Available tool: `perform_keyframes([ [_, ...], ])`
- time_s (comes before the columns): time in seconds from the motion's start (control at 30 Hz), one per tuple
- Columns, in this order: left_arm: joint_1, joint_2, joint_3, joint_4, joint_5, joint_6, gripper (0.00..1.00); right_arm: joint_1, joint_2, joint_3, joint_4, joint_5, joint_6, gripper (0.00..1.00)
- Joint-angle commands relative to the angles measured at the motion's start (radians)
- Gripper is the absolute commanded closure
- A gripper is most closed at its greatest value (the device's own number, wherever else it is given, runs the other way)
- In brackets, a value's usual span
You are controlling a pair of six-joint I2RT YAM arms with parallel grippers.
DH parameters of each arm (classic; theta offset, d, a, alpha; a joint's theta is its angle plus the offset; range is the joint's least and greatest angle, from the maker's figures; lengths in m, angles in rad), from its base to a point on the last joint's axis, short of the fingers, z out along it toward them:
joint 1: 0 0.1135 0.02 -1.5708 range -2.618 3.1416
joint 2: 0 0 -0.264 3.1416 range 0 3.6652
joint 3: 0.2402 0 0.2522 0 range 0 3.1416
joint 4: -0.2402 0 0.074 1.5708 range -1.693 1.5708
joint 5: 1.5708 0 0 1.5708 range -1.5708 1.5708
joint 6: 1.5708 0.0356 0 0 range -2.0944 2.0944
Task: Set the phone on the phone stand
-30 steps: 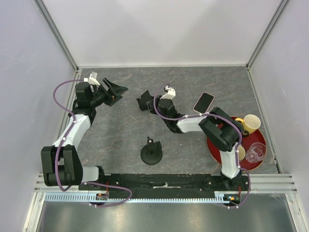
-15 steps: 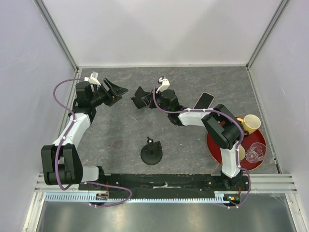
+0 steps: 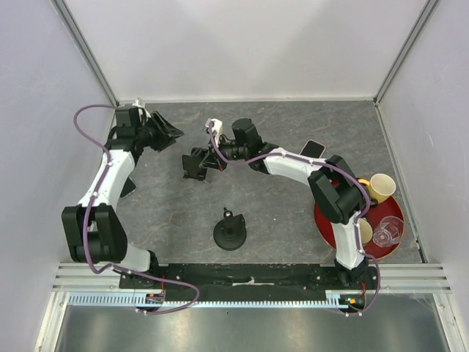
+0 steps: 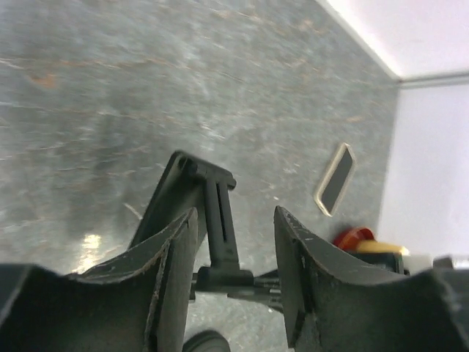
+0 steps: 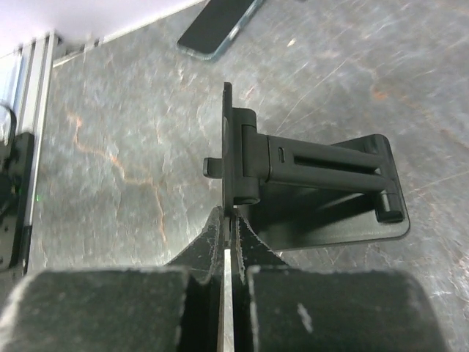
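The black folding phone stand (image 3: 192, 165) sits left of the table's middle. My right gripper (image 3: 207, 152) is shut on its thin upright plate (image 5: 228, 139), and its base (image 5: 330, 220) is off the grey surface. The phone (image 3: 314, 148), pink-rimmed with a dark screen, lies flat behind my right forearm and is half hidden by it. It shows small in the left wrist view (image 4: 335, 180). My left gripper (image 3: 172, 134) hovers up-left of the stand with its jaws apart. The stand's arm (image 4: 218, 220) shows beyond the gap, untouched.
A black round-based holder (image 3: 229, 233) stands near the front middle. A red tray (image 3: 381, 248) at the right carries a yellow cup (image 3: 381, 187) and a clear cup (image 3: 386, 232). Another dark phone-like slab (image 5: 216, 26) lies by the left wall.
My right arm has swung left, carrying the stand with it, and its jaws have closed fully on the plate. My left gripper has shifted only slightly and narrowed.
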Motion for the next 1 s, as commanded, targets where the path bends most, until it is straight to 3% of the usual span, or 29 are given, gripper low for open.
perform_keyframes([
  [0.0,-0.077,0.032,0.14,-0.274,-0.242,0.154,0.46,-0.003,0.1,0.186,-0.301,-0.206,-0.27,1.0],
  [0.07,-0.134,0.013,0.16,-0.327,-0.341,0.173,0.41,0.0,0.165,0.262,-0.475,-0.222,-0.336,1.0],
  [0.17,-0.14,-0.072,0.088,-0.345,-0.356,0.163,0.34,0.0,0.205,0.342,-0.586,-0.211,-0.415,0.99],
  [0.23,-0.14,-0.147,0.024,-0.359,-0.38,0.15,0.32,0.0,0.205,0.342,-0.587,-0.22,-0.427,0.89],
  [0.3,-0.14,-0.19,-0.039,-0.364,-0.377,0.122,0.28,0.001,0.19,0.334,-0.584,-0.214,-0.424,0.61],
  [0.37,-0.14,-0.241,-0.071,-0.376,-0.359,0.093,0.24,0.001,0.164,0.324,-0.572,-0.191,-0.41,0.42],
  [0.43,-0.14,-0.259,-0.091,-0.394,-0.357,0.055,0.23,0.001,0.139,0.288,-0.543,-0.158,-0.378,0.32],
  [0.5,-0.143,-0.264,-0.097,-0.422,-0.36,0.012,0.23,-0.003,0.095,0.255,-0.538,-0.089,-0.367,0.05],
  [0.6,-0.153,-0.235,-0.078,-0.485,-0.391,-0.051,0.23,-0.046,0.02,0.177,-0.495,-0.044,-0.325,0.02],
  [0.77,-0.287,-0.14,-0.016,-0.549,-0.565,-0.172,0.09,-0.19,-0.138,-0.032,-0.264,-0.046,-0.145,0.02],
  [0.97,-0.393,0.035,0.14,-0.698,-0.714,-0.29,0.06,-0.318,-0.241,-0.202,0.029,-0.067,0.027,0.02],
])
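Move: My right hand already holds the phone stand in the air. The table spot it is going to is about 3 cm back, 4 cm left and 15 cm below. The black bell stands some 22 cm back and 6 cm right of this hand. From my half-open left hand, the stand is about 7 cm back, 4 cm right and 9 cm down. The dark phone is 26 cm left of that hand and 11 cm back, down on the table. With my right hand I lower the stand about 7 cm onto the table, turning it slightly counter-clockwise. I open wide to let go of it, then draw off right, forward and up. Meanwhile my empty left hand swings back some 11 cm, then sinks over the stand, tipping about 30 degrees further down and opening wide. ##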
